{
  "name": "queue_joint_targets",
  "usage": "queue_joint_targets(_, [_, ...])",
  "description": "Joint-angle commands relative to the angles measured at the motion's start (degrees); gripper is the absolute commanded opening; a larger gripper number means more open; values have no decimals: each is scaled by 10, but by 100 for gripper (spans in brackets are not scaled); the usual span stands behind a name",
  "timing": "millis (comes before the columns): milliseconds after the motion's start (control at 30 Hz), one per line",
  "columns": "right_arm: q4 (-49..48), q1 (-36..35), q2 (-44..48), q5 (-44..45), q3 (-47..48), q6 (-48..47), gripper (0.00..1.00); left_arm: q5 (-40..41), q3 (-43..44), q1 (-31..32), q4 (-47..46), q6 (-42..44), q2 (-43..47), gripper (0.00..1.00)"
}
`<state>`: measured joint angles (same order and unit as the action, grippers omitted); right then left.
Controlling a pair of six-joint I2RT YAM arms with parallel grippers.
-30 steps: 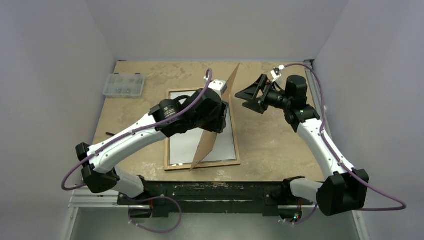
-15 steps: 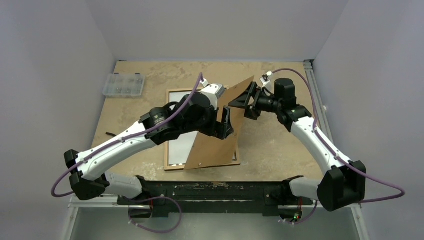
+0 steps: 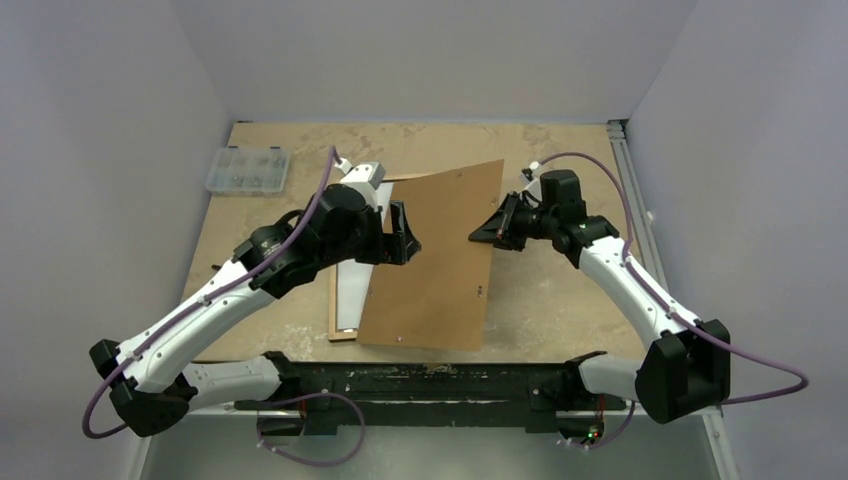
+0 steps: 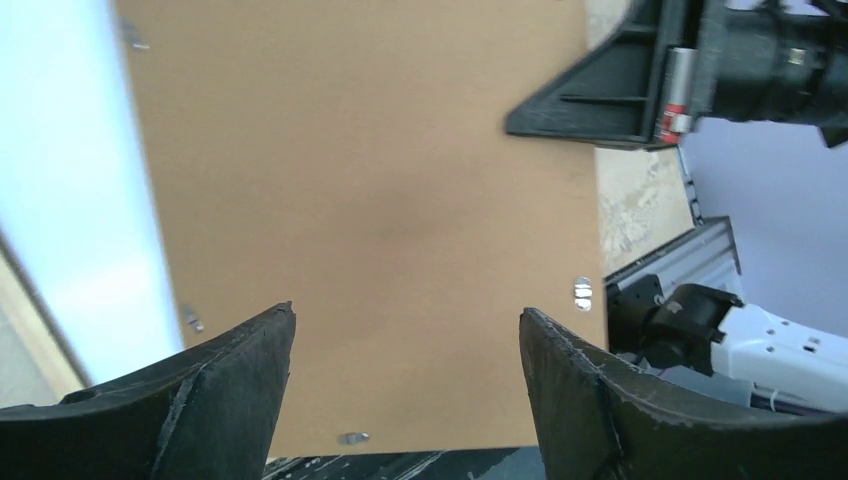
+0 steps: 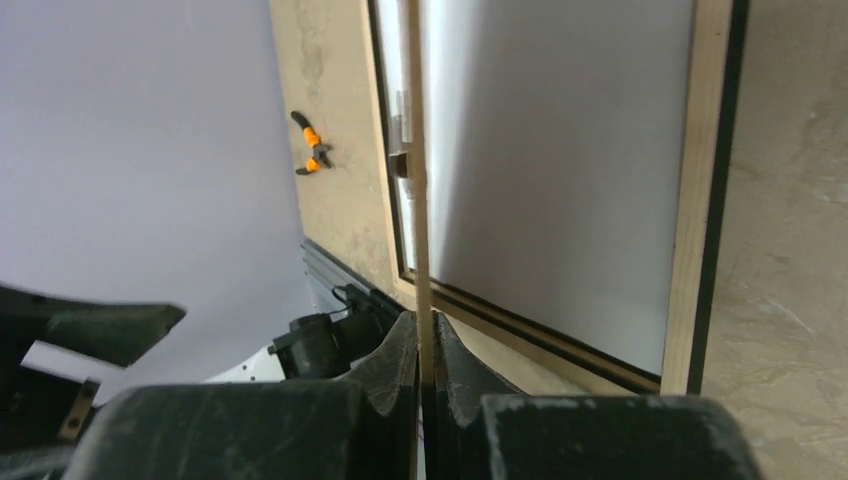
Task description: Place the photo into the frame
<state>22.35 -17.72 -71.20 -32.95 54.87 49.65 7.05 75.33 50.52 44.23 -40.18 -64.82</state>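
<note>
My right gripper [image 3: 489, 231] is shut on the right edge of a plain brown backing board [image 3: 440, 260], which hangs tilted over the frame [image 3: 334, 300]. In the right wrist view the jaws [image 5: 425, 322] pinch the board's thin edge [image 5: 415, 150]. The frame [image 5: 705, 200] lies on the table, tan wood side up, with a white sheet [image 5: 560, 150] inside it. No printed side shows, so I cannot tell whether that sheet is the photo. My left gripper [image 3: 401, 233] stands open just left of the board, its jaws [image 4: 405, 316] holding nothing, the board [image 4: 370, 180] ahead of them.
A clear compartment box [image 3: 247, 168] sits at the table's far left. A small black and orange tool [image 5: 310, 146] lies near the left edge. Grey walls close in three sides, and a metal rail [image 3: 420, 385] runs along the near edge.
The left gripper let go of the board and drew back to the left. The right gripper moved in and shut on the board's right edge. The board dropped from nearly upright to a flatter tilt.
</note>
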Motion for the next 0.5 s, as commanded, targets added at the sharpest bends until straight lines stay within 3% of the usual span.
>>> queue_joint_targets(0, [-39,-4,12,-28,11,-11,0,1,-40,-44,12,-21,46,80])
queue_joint_targets(267, [-27,6,-10,-53,65,-52,0,-47,-121,-150,33,-12,86,80])
queue_joint_targets(467, [-55,59,-29,-144,76,-58,0,-66,-215,-266,22,16,86,78])
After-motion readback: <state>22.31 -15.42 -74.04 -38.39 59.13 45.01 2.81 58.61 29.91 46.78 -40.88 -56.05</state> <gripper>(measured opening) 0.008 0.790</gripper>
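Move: The backing board, tilted with its left side low, is already pinched at its right edge by the right gripper; its middle lies about 13 cm left, 3 cm back and 8 cm below that hand. From the left hand the board's left edge is some 10 cm left, 3 cm ahead and 22 cm down. The frame lies beneath, its middle about 8 cm ahead, 2 cm left and 28 cm below the left hand. Swing the open, empty left gripper about 10 cm left and some 8 cm down, with only a little forward drift, off the board's face towards its low left edge. Turn the hand counter-clockwise about 20 degrees as it sinks, tipping the fingers down. Keep the right fingers shut on the board's right edge and, after a brief hold, raise it slightly and ease it forward. ##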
